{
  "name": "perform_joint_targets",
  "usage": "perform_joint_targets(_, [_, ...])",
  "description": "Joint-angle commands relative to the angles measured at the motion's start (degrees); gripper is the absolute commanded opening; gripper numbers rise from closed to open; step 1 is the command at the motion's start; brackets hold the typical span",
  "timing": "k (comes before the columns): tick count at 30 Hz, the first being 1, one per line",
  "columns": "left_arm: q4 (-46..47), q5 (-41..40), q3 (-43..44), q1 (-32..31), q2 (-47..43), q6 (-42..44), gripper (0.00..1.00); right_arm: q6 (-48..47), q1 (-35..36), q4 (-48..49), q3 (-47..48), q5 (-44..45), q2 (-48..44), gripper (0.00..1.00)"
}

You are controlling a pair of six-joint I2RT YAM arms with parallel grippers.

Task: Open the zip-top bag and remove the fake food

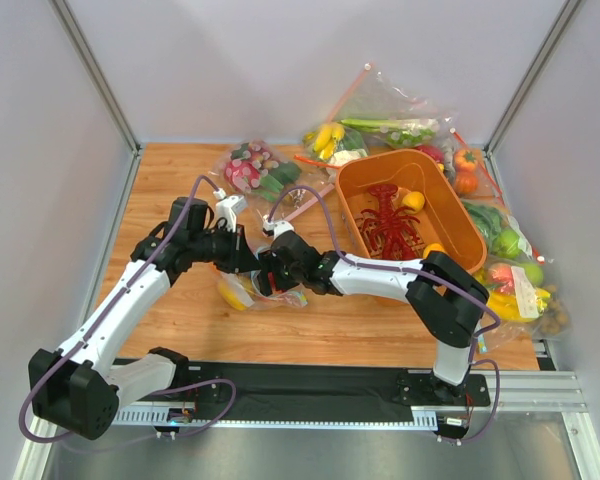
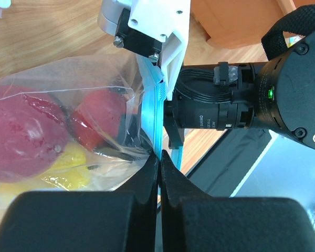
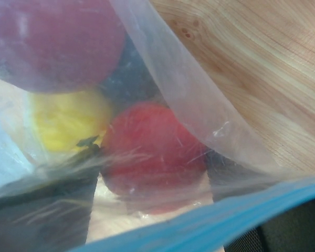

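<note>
The zip-top bag (image 1: 288,297) lies on the wooden table between my two grippers. My left gripper (image 2: 160,160) (image 1: 248,262) is shut on the bag's teal-blue zip strip (image 2: 156,113) and holds that edge upright. In the right wrist view my right gripper (image 3: 155,157) (image 1: 270,275) is inside the bag's mouth. Its dark fingers (image 3: 42,210) stand open, close on either side of a round red fruit (image 3: 147,139). The fake food shows through the film: a yellow fruit (image 3: 68,118), a big dark-red fruit (image 3: 52,42) and a dark one (image 3: 131,73). The teal strip (image 3: 226,220) crosses below.
An orange bin (image 1: 344,192) holding a red toy lobster (image 1: 388,228) stands right of the grippers. Other clear bags of toy food lie at the back (image 1: 260,170) (image 1: 380,130) and along the right edge (image 1: 510,280). Grey walls enclose the table.
</note>
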Motion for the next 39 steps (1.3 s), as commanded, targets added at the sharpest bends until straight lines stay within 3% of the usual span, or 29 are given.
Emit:
perform_joint_targets(1, [1.1,0.7,0.9,-0.3,-0.1,3.2,0.0,-1.4,1.5,-5.4,-0.6,0.0,0.9,0.18])
perform_joint_targets(13, [-2.6,-11.9,2.2,-0.2,2.1,7.7,0.0,-1.8,-0.7,-11.1,3.0,0.9,-11.1,0.18])
perform_joint_targets(30, [-1.0,-11.0,1.6,0.6,4.1,6.0,0.0,0.8,-2.9,-9.4,3.3,-5.0,-23.9,0.19])
perform_joint_targets(39, [-0.8,-10.9,1.3,0.5,3.3,5.9,0.0,-1.9,-9.6,-13.4,3.5,-4.4,-31.4,0.19])
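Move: The right hand is down inside the bag with the red tomato already between its fingers. The orange bin lies about 29 cm to its right and 11 cm ahead, roughly level with it, and the yellow fruit some 7 cm left and 3 cm back. The left hand holds the bag's zip edge; from it the tomato is about 12 cm below, 3 cm back and 2 cm right. Right hand lifts its gripped tomato from the bag, some 17 cm; left, still pinching the zip, sinks slightly. ##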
